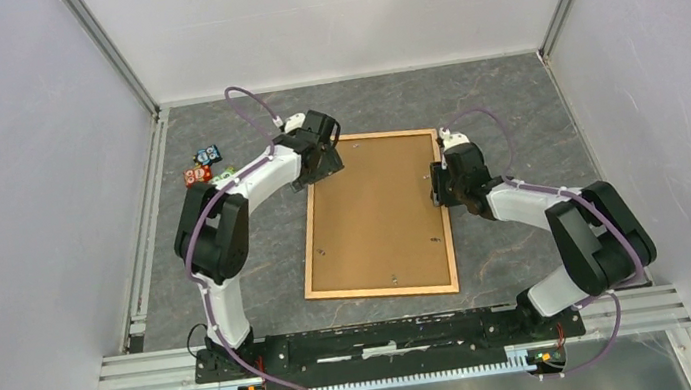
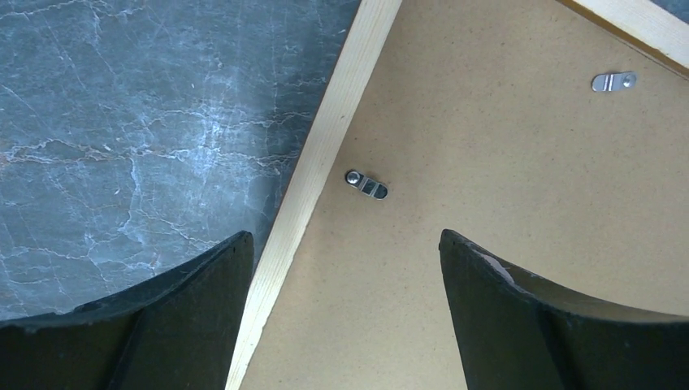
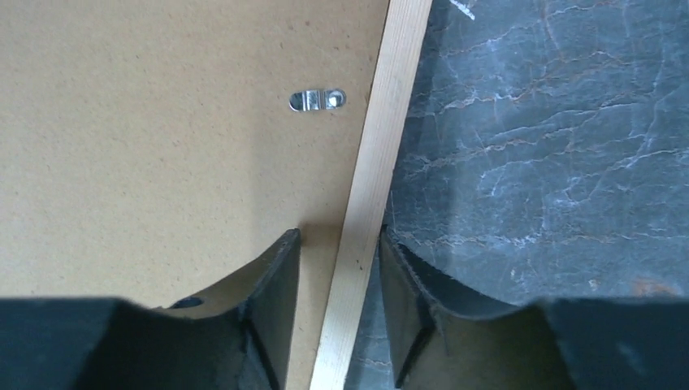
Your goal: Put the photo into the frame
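Note:
The frame (image 1: 375, 216) lies face down in the middle of the table, its brown fibreboard back up and small metal clips (image 2: 366, 184) round its edge. The photo is not in view. My left gripper (image 1: 322, 163) hovers over the frame's far left corner, open wide, one finger over the table and one over the back board, the left rail (image 2: 325, 146) between them (image 2: 344, 236). My right gripper (image 1: 438, 186) is at the right rail (image 3: 382, 146). Its fingers straddle the rail closely (image 3: 339, 232), with a sliver of back board showing beside the inner finger.
A few small coloured items (image 1: 205, 168) lie on the dark marbled table at the far left, beyond the left arm. White walls enclose the table on three sides. A metal rail (image 1: 141, 242) runs along the left edge.

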Tool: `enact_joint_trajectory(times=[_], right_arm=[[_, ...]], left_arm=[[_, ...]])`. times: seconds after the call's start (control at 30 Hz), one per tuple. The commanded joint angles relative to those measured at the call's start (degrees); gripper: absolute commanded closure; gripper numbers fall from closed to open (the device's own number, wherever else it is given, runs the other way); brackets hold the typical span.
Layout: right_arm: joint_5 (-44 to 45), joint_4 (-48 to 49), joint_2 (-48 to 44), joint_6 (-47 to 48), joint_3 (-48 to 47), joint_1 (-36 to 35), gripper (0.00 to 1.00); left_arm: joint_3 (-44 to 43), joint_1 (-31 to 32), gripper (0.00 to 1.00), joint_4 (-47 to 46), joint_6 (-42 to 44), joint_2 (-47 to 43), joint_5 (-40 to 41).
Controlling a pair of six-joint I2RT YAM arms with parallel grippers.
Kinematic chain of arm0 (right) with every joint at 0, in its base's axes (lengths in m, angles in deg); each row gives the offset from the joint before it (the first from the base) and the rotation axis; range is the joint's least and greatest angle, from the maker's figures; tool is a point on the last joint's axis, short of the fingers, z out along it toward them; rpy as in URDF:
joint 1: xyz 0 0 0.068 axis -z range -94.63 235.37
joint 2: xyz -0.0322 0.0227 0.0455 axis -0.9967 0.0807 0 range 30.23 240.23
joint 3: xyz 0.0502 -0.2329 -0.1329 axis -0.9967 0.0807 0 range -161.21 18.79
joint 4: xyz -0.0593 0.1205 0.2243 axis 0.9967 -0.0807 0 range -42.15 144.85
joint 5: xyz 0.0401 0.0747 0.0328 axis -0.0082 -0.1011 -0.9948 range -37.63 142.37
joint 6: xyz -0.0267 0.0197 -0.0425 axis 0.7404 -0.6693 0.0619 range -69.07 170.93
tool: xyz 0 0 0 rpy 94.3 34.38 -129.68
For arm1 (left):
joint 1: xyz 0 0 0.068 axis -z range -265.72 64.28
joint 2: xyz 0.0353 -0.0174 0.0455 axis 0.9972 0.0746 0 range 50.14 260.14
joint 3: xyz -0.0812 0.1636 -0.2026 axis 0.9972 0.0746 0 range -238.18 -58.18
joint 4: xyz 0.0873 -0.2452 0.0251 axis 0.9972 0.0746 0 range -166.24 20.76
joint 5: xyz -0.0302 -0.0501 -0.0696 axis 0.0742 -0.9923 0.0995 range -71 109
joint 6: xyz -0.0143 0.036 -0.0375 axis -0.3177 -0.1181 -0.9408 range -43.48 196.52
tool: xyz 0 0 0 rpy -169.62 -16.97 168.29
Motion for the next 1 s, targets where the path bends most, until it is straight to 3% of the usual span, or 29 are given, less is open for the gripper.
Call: enact_joint_trajectory(times=[0.0, 0.13, 0.33, 0.67, 0.97], right_arm=[[1.5, 2.4, 1.6, 0.5, -0.6, 0.1, 0.61], [4.0, 1.6, 1.8, 0.6, -0.7, 0.1, 1.00], [5.6, 2.7, 1.2, 0.8, 0.4, 0.1, 1.00], [3.4, 3.4, 2.7, 1.7, -0.1, 0.1, 1.00], [2.3, 4.1, 3.0, 1.9, -0.1, 0.2, 1.00]], left_arm=[[-3.9, -0.1, 0.10, 1.2, 0.5, 0.1, 0.2], [-4.7, -1.0, 0.13, 1.3, 1.0, 0.5, -1.2], [-7.6, -3.8, 0.24, 3.6, 1.2, 2.9, -4.2], [-14.8, -3.8, 0.28, 12.3, -6.7, 8.3, -0.7], [-17.4, -3.6, 0.31, 17.2, -8.2, 10.4, 2.9]])
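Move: For the left hand, the spot of the frame's left rail that it goes for lies about 2 cm ahead, 2 cm left and 4 cm below. A metal clip sits about 1 cm ahead and 1 cm right of this hand; the far-left corner is some 9 cm ahead, straight in line. For the right hand, the right rail is about 2 cm ahead, 1 cm right and 1 cm below, with a clip 4 cm ahead and 2 cm left. Easing forward barely 2 cm, the right hand shuts its half-open fingers and pinches the frame's right rail, then keeps its hold. The left hand goes forward and left about 3 cm with a slight rise, then sinks 2 cm over the left rail, turning some 10 degrees counter-clockwise and pointing more steeply down; its fingers narrow partway around the rail, still open. ##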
